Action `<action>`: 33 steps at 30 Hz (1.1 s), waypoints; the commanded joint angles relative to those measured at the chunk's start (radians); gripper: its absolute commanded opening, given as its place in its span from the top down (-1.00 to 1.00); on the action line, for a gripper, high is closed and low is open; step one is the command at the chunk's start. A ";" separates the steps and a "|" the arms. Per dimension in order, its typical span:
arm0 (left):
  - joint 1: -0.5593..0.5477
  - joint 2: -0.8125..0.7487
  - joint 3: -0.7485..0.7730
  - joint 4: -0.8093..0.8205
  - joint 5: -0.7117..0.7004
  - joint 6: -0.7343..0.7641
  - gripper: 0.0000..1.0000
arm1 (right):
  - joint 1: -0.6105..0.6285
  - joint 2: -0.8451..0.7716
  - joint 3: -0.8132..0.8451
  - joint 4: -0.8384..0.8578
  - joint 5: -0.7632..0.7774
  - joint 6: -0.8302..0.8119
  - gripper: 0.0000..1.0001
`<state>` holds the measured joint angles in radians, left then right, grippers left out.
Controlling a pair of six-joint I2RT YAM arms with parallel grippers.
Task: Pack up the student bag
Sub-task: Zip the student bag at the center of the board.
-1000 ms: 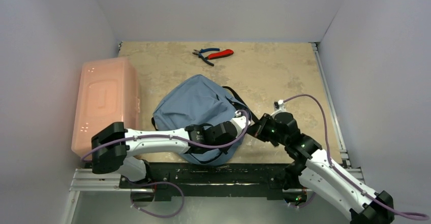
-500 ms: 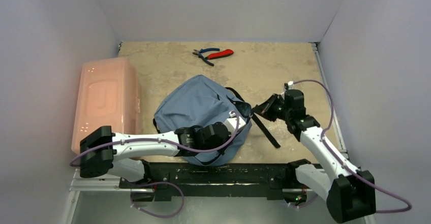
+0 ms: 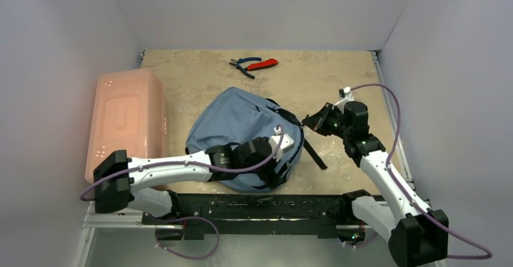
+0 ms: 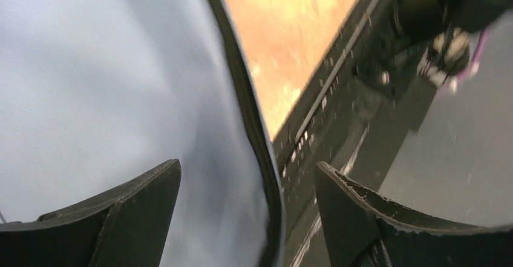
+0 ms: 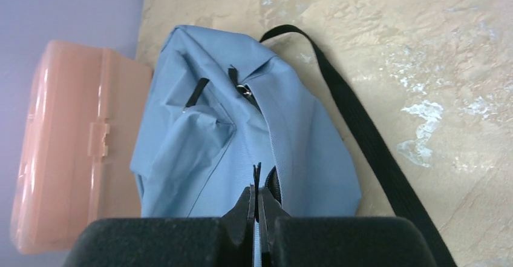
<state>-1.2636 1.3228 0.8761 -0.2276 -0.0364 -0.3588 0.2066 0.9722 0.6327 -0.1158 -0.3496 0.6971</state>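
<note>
The grey-blue student bag (image 3: 239,121) lies in the middle of the table, its black strap (image 3: 313,153) trailing to the right. My left gripper (image 3: 283,163) hangs open over the bag's near right edge. In the left wrist view its fingers (image 4: 247,164) straddle the bag's fabric (image 4: 91,85) and dark trim without touching. My right gripper (image 3: 310,122) is at the bag's right side. In the right wrist view it (image 5: 257,189) is shut on a thin black zip tab beside the bag's (image 5: 205,140) zipper; the strap (image 5: 363,140) runs past on the right.
A translucent pink plastic box (image 3: 127,118) stands along the left wall, also seen as the pink box (image 5: 60,146) from the right wrist. Red and blue pliers (image 3: 254,65) lie at the far edge. The black mounting rail (image 3: 242,206) runs along the near edge.
My left gripper has opened and let go of the bag. The right arm has swung back and to the right, still shut on the tab, and the bag has shifted slightly.
</note>
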 commanded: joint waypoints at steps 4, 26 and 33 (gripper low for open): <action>0.149 0.239 0.313 -0.037 0.031 -0.144 -0.43 | 0.019 -0.126 -0.031 -0.014 -0.049 0.034 1.00; 0.106 0.305 0.314 -0.089 0.040 -0.017 1.00 | 0.102 -0.107 0.112 -0.125 0.077 0.034 1.00; -0.050 0.184 0.156 -0.024 -0.049 0.102 1.00 | 0.053 0.152 0.240 -0.013 0.038 -0.024 1.00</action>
<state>-1.2209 1.5661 1.1114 -0.2199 -0.1062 -0.3412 0.3069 1.0122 0.7433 -0.3626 -0.3225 0.7090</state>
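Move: Some 9 cm ahead of the open left hand, 7 cm to its right and nearly level with it is the stretch of the student bag's zip seam it will take. The zip pull, already pinched in the shut right fingers, is roughly 17 cm ahead, 6 cm right and 4 cm above the left hand. From the right hand that seam stretch lies about 8 cm back, straight behind and 4 cm lower; the loose strap is about 10 cm back, 5 cm right and 16 cm below. Swinging forward and right about 11 cm along the bag's edge, rising a little and turning some 10 degrees counter-clockwise, the left hand closes on the seam just behind the zip slider, then draws back about 4 cm and slightly left with it pinched. The right hand keeps its pull, eases back 5 cm towards that seam stretch, then heads forward again 2 cm, tipping down. ##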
